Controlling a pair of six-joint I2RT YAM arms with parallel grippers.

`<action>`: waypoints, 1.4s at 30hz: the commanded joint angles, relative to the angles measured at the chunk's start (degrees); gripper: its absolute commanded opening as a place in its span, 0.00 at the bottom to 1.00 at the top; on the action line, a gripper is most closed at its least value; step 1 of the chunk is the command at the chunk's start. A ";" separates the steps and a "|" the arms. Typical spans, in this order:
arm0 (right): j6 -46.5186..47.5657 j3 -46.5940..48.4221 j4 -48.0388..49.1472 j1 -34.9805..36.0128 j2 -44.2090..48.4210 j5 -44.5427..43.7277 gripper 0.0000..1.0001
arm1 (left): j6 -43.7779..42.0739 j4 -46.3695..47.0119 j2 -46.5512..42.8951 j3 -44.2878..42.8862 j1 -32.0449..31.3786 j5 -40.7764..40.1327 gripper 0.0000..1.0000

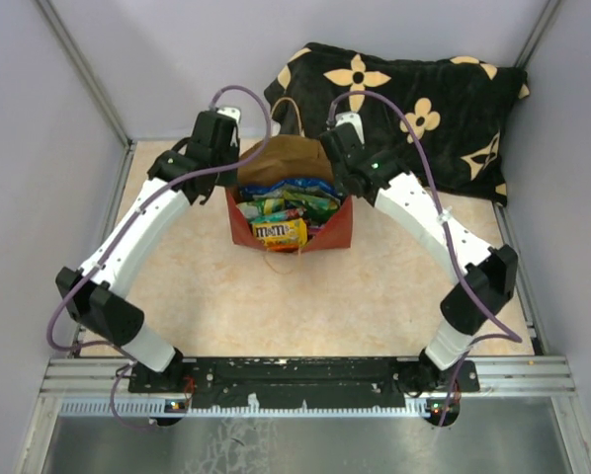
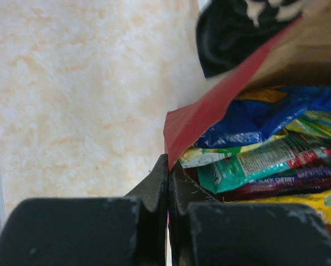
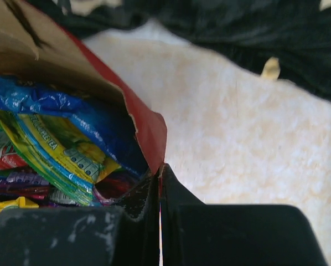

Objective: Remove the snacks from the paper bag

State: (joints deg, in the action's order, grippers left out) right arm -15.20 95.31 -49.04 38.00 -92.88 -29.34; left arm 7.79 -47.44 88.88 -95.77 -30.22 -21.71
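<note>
The red paper bag (image 1: 337,235) stands open at mid-table, brown inside, with its thin handles lying at the back and front. It is full of snacks (image 1: 288,207): a blue bag (image 2: 254,119), a teal packet (image 2: 254,166), a purple one and the yellow M&M's pack (image 1: 280,233) at the front. My left gripper (image 2: 169,166) is shut on the bag's left red wall (image 2: 210,108). At the opposite side my right gripper (image 3: 159,174) is shut on the right red wall (image 3: 149,130), beside the blue bag (image 3: 93,119) and a green-yellow packet (image 3: 55,144).
A black flower-patterned pillow (image 1: 414,99) lies right behind the bag against the back wall. Grey walls close in the left, right and back. The marbled beige tabletop (image 1: 276,306) stretches between the bag and the arm bases.
</note>
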 commanded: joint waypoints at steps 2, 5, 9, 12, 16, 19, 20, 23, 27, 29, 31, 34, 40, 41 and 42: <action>8.65 17.59 7.72 -3.00 -6.41 0.14 0.00 | -2.02 15.27 4.13 -11.05 5.10 2.35 0.00; 9.33 18.73 7.01 -3.02 -8.39 0.17 0.00 | -1.84 16.55 5.07 -10.46 5.01 4.21 0.00; 5.93 1.75 15.44 -3.04 1.08 1.83 0.00 | -0.07 23.64 -2.16 4.03 4.84 5.78 0.00; 1.39 -12.77 21.64 -2.67 9.32 5.09 0.00 | 2.28 30.78 -9.35 17.70 4.39 6.73 0.00; -2.19 -27.33 26.05 -0.37 18.67 5.08 0.02 | 6.20 35.65 -17.61 31.19 2.20 7.41 0.00; -4.07 -32.77 26.11 1.36 23.30 3.80 0.07 | 8.61 35.91 -21.59 36.47 -0.30 7.71 0.00; -4.58 -34.21 26.06 1.97 24.64 3.61 0.09 | 9.60 35.57 -22.63 37.76 -0.97 7.85 0.00; -6.60 -38.73 26.16 3.77 28.53 3.21 0.29 | 12.27 34.53 -24.79 41.20 -2.99 8.99 0.01; -9.17 -44.37 26.63 4.52 32.54 3.83 0.49 | 14.13 31.24 -25.89 43.63 -4.96 9.51 0.30; -10.24 -45.90 25.82 4.59 33.72 3.70 0.74 | 14.53 30.51 -26.18 44.90 -5.59 9.24 0.51; -10.76 -46.49 24.74 4.79 34.57 3.76 0.86 | 14.54 29.80 -26.42 45.55 -6.02 9.43 0.69; -10.62 -46.46 23.05 5.93 36.57 4.04 0.98 | 14.06 28.96 -27.41 45.84 -6.55 11.21 0.83; -10.23 -46.53 17.85 7.75 44.16 9.39 0.99 | 12.20 26.79 -32.51 46.03 -7.45 19.39 1.00; -10.50 -46.75 17.20 7.70 45.84 10.72 0.99 | 12.04 25.82 -33.56 45.92 -7.41 20.28 1.00; -10.74 -46.81 16.73 7.69 47.57 12.06 0.99 | 11.91 24.63 -34.65 45.80 -7.47 20.84 1.00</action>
State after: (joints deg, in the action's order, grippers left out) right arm -24.73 47.97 -30.22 45.21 -51.77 -22.22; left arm 20.80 -19.84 58.43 -49.78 -37.19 -6.52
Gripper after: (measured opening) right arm 0.990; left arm 0.992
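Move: Between the two shut grippers hangs the paper bag, its side rims pinched. Its middle is about 11 cm to the left hand's right, 3 cm nearer the robot and 11 cm lower, and some 11 cm left of the right hand, 3 cm back and 8 cm below. The M&M's packet in it lies roughly 6 cm behind each hand and 12 cm below. The black pillow's middle is about 18 cm ahead and 15 cm to the right of the right hand. Swinging forward and slightly up about 6 cm, both hands, still pinching the bag's side rims, carry on towards the pillow, then snap back and down. They draw back some 18 cm towards the robot, rolling 20 degrees or so with their outer sides dropping, and the fingers open wide late, ending clear of the bag, the hands lifting slightly. ##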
